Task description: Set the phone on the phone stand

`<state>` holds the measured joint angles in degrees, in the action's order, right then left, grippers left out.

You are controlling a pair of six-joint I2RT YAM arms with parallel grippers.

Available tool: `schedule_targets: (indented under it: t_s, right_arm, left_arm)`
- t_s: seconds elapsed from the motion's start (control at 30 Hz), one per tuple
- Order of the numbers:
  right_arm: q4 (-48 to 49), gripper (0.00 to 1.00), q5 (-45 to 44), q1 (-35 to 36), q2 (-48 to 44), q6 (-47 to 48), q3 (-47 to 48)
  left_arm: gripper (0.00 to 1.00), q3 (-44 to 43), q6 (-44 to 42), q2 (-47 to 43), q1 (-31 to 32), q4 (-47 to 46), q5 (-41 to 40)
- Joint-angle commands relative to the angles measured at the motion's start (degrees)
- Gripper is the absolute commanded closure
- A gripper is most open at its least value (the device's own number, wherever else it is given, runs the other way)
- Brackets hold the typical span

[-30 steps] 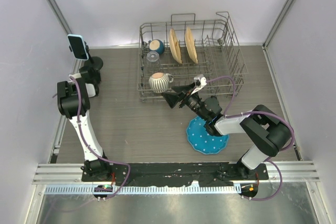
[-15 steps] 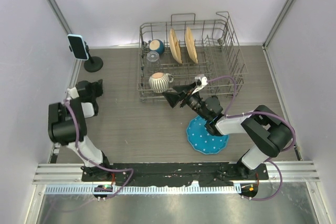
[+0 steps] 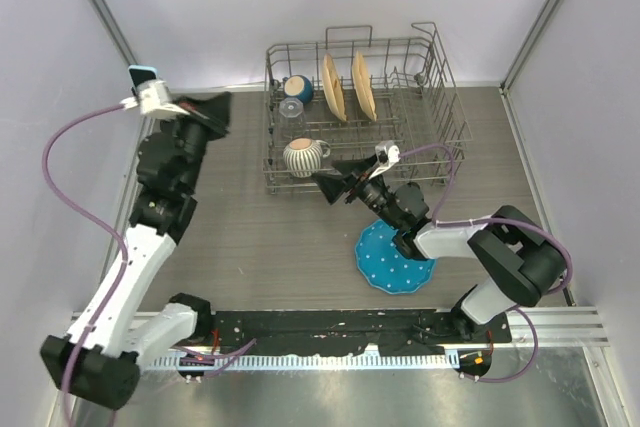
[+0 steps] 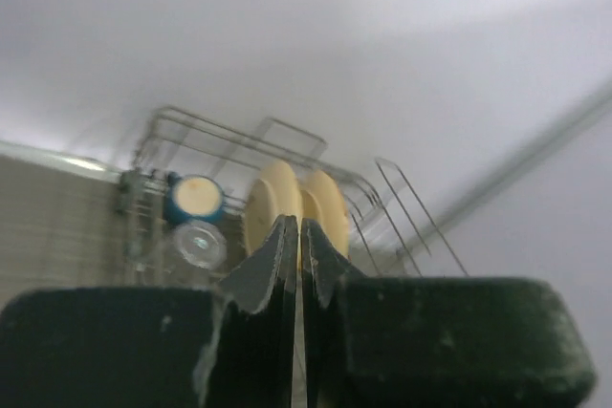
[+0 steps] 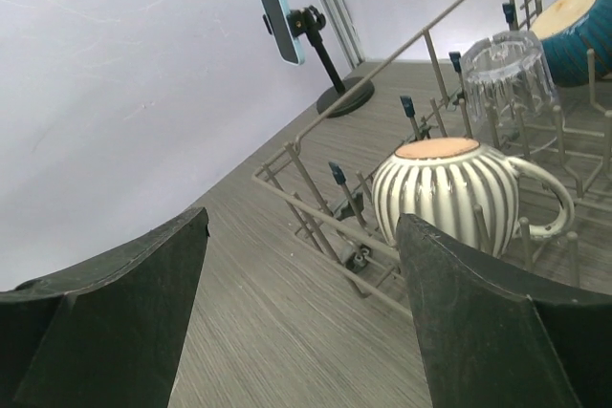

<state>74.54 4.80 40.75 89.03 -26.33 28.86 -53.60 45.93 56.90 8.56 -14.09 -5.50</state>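
The phone (image 5: 278, 16), light blue with a dark face, sits clamped upright on the black phone stand (image 5: 330, 74) at the far left by the wall. From above only the phone's top edge (image 3: 142, 73) shows; my left arm hides the stand. My left gripper (image 3: 215, 112) hovers just right of the stand and points toward the rack. Its jaws are shut to a hairline slit with nothing between them (image 4: 299, 236). My right gripper (image 3: 338, 179) stands open and empty before the rack's front edge, near the striped mug (image 5: 445, 193).
A wire dish rack (image 3: 450, 127) holds the striped mug (image 3: 303, 156), two tan plates (image 3: 345, 87), a blue bowl (image 3: 298, 89) and a clear glass (image 3: 290, 108). A blue dotted plate (image 3: 385, 259) lies under the right arm. Walls close in on the left and back.
My left arm has swung up from low beside the left wall, and its gripper now hovers beside the stand and covers it from above. The right arm has barely moved.
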Motion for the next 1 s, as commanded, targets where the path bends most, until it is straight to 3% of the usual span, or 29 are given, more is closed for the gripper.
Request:
schedule_targets:
  t_s: [0.0, 0.07, 0.1, 0.13, 0.17, 0.2, 0.27, 0.33, 0.37, 0.4, 0.47, 0.5, 0.6, 0.7, 0.8, 0.97]
  right_arm:
    - [4.3, 0.15, -1.6, -0.1, -5.9, 2.3, 0.1]
    - [-4.1, 0.15, -7.1, -0.1, -10.5, 3.8, 0.5]
    - [-8.7, 0.15, -11.0, -0.1, -12.6, 4.3, 0.8]
    - [-14.4, 0.15, -15.0, -0.1, -17.6, 4.9, 2.9]
    - [-29.2, 0.15, -19.3, -0.1, -20.3, 5.3, 4.9]
    - [-36.6, 0.15, -29.3, -0.1, -22.3, 5.8, 7.2]
    - [-55.4, 0.15, -37.8, -0.1, -26.7, 8.5, 15.2]
    - [-65.5, 0.14, -45.3, -0.1, -29.3, 10.0, 21.0]
    - [-73.4, 0.14, -46.6, -0.1, -32.7, 10.5, 22.0]
    - [-77.4, 0.13, -47.8, -0.1, -34.4, 10.2, 22.5]
    - [-87.7, 0.12, -47.8, -0.1, -38.6, 6.6, 22.5]
    - [-90.7, 0.12, -46.9, -0.1, -43.3, 5.1, 20.8]
    - [-99.8, 0.12, -40.6, -0.1, -54.7, -0.1, 15.7]
    - [-109.9, 0.11, -37.2, -0.1, -65.1, -5.1, 13.9]
    - [-114.1, 0.11, -36.3, 0.6, -73.3, -10.7, 16.0]
    - [-115.0, 0.11, -36.2, 0.6, -75.3, -10.7, 26.2]
  left_arm:
    - [0.91, -4.6, -37.5, -3.5, 22.0, 8.8, -7.8]
    - [0.91, -6.9, -50.4, -3.0, 30.5, 13.8, -13.9]
    - [0.91, -7.7, -53.7, -1.8, 39.1, 16.3, -16.7]
    - [0.9, -9.5, -57.5, -1.0, 43.3, 21.2, -19.6]
    - [0.89, -10.3, -60.4, 0.0, 47.6, 23.6, -26.3]
    - [0.87, -10.9, -65.5, 0.9, 55.9, 26.0, -29.4]
    - [0.86, -11.3, -68.6, 3.5, 63.3, 31.7, -39.1]
    - [0.83, -11.4, -66.2, 4.7, 70.8, 35.4, -44.1]
    - [0.78, -11.8, -63.0, 4.7, 72.3, 37.3, -44.9]
    - [0.63, -12.0, -59.9, 4.4, 74.0, 39.2, -44.0]
    - [0.45, -11.8, -50.0, 1.4, 74.2, 43.1, -41.3]
    - [0.27, -11.1, -47.8, -0.1, 74.1, 43.5, -38.1]
    - [0.1, -6.5, -40.6, -8.2, 74.2, 42.0, -34.9]
    - [0.04, -1.4, -35.9, -18.3, 74.2, 41.4, -35.3]
    - [0.02, -0.2, -30.4, -29.2, 74.2, 42.7, -38.6]
    - [0.0, 0.5, -26.7, -45.9, 74.2, 37.3, -33.2]
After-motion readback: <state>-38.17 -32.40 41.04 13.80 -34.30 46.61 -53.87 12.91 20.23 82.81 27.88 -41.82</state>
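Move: The phone already sits on its stand at the far left. From my left hand its middle is some 24 cm ahead, 18 cm to the left and about 22 cm lower. From my right hand it is about 29 cm ahead, 42 cm left and 4 cm below. The striped cup is roughly 14 cm ahead, 4 cm left and 15 cm below that hand, the blue plate some 12 cm back, 18 cm right and 21 cm down. Both my empty hands retreat from the phone and rack. I draw my left hand back about 24 cm, swinging it right and down, then partly left and up again, turning clockwise while its left side rolls up and partly eases back; its shut fingers spread wide. My right hand, still open, rises, sweeps about 26 cm right, then comes back and sinks partway, turning clockwise and tipping down. ##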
